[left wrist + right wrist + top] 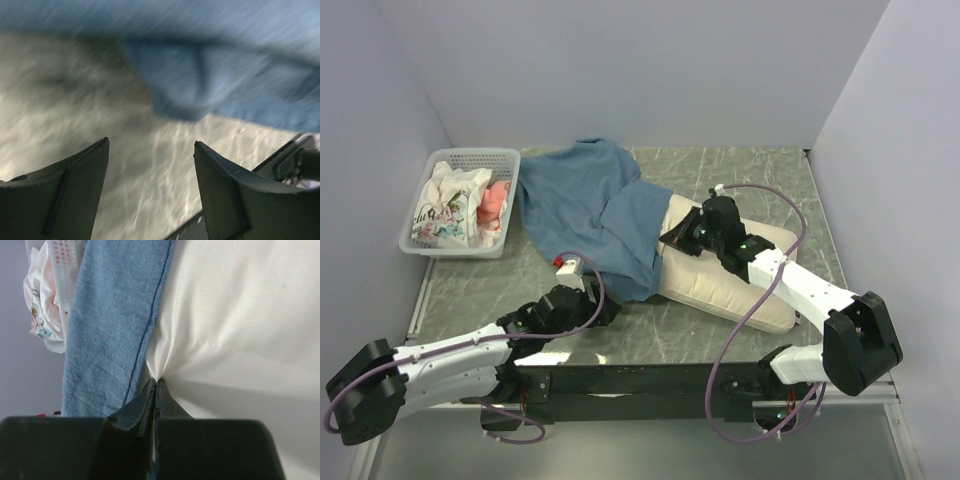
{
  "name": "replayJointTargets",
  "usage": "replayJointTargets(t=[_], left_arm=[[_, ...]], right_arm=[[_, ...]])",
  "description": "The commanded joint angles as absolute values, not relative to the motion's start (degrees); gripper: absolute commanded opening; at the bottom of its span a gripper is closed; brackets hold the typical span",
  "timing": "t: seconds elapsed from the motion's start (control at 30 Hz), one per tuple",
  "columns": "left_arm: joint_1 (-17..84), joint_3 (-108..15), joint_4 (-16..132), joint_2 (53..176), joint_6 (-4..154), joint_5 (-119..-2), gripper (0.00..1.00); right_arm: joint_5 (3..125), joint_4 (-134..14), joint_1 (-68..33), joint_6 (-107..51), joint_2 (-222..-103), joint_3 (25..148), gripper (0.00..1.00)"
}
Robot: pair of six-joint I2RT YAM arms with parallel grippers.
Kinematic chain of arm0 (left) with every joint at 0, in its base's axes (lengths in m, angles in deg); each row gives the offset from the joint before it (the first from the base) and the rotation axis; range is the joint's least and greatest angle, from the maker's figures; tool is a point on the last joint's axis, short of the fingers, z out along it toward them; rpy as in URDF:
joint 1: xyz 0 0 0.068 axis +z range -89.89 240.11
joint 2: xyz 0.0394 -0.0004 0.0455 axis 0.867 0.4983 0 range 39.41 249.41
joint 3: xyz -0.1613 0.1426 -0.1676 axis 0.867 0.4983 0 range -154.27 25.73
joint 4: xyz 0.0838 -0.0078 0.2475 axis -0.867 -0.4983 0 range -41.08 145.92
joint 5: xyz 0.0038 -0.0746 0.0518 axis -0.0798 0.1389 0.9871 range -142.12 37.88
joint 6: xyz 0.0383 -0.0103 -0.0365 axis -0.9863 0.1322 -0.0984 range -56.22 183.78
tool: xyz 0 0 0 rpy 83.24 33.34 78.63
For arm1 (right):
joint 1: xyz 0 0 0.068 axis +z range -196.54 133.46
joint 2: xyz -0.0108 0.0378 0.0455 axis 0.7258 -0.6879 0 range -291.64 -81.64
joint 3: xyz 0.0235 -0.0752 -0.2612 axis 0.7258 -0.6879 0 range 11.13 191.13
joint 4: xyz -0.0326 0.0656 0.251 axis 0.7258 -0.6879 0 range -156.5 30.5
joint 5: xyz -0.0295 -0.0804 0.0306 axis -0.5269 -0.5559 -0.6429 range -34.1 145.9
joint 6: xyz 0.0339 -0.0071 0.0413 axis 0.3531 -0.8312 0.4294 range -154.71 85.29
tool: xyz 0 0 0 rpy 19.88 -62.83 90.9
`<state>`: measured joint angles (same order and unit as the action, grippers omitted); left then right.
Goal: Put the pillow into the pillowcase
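Note:
The cream pillow (720, 285) lies at the table's right middle, its left end tucked under the wrinkly blue pillowcase (585, 205), which spreads toward the back left. My right gripper (672, 238) sits at the pillow's upper left end. In the right wrist view this gripper (156, 380) is shut on a pinch of the pillow (240, 315) cloth, right beside the pillowcase (110, 330) hem. My left gripper (603, 308) hovers low by the pillowcase's near corner. In the left wrist view it (151, 141) stands open and empty, with the blurred pillowcase (210, 85) edge just ahead of the tips.
A white plastic basket (425, 248) with white floral and pink cloths stands at the back left, beside the pillowcase. The basket (60, 270) also shows in the right wrist view. Pale walls close in three sides. The marbled grey table (75, 115) lies under the left gripper.

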<state>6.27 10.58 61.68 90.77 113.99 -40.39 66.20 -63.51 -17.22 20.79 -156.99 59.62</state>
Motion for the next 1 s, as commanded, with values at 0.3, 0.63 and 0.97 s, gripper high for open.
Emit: replayJointTargets(t=[0.3, 0.63, 0.97], left_arm=[[5.8, 11.33, 96.71, 103.13, 107.46, -42.96, 0.42], [-4.11, 5.17, 93.9, 107.53, 102.45, -64.91, 0.01], [-10.73, 7.54, 98.03, 104.38, 106.4, -72.61, 0.22]], right_arm=[[68.29, -58.62, -17.53, 22.33, -156.78, 63.95, 0.0], [61.53, -57.75, -17.8, 22.68, -157.31, 64.57, 0.0], [57.92, -53.18, -17.36, 23.56, -157.49, 60.02, 0.0]])
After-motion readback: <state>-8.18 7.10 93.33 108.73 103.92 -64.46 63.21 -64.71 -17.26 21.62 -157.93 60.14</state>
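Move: The near edge of the pillowcase's mouth, which my open left hand is after, hangs about 3 cm ahead of it, 4 cm to its right and 3 cm higher. The pillow's middle is about 11 cm ahead and 26 cm right, roughly level in height. From my right hand, shut on the pillow's left end, that near edge lies some 13 cm back, 8 cm left and 10 cm below; the pillow's middle is about 4 cm back and 14 cm right. My left hand slips a few centimetres forward, right and up to the slack near edge of the pillowcase, shuts on it, then hauls it some 12 cm back and 8 cm right towards the table's near side, rising slightly as the wrist swings about 40 degrees clockwise. My right hand keeps its pinch on the pillow almost in place. ##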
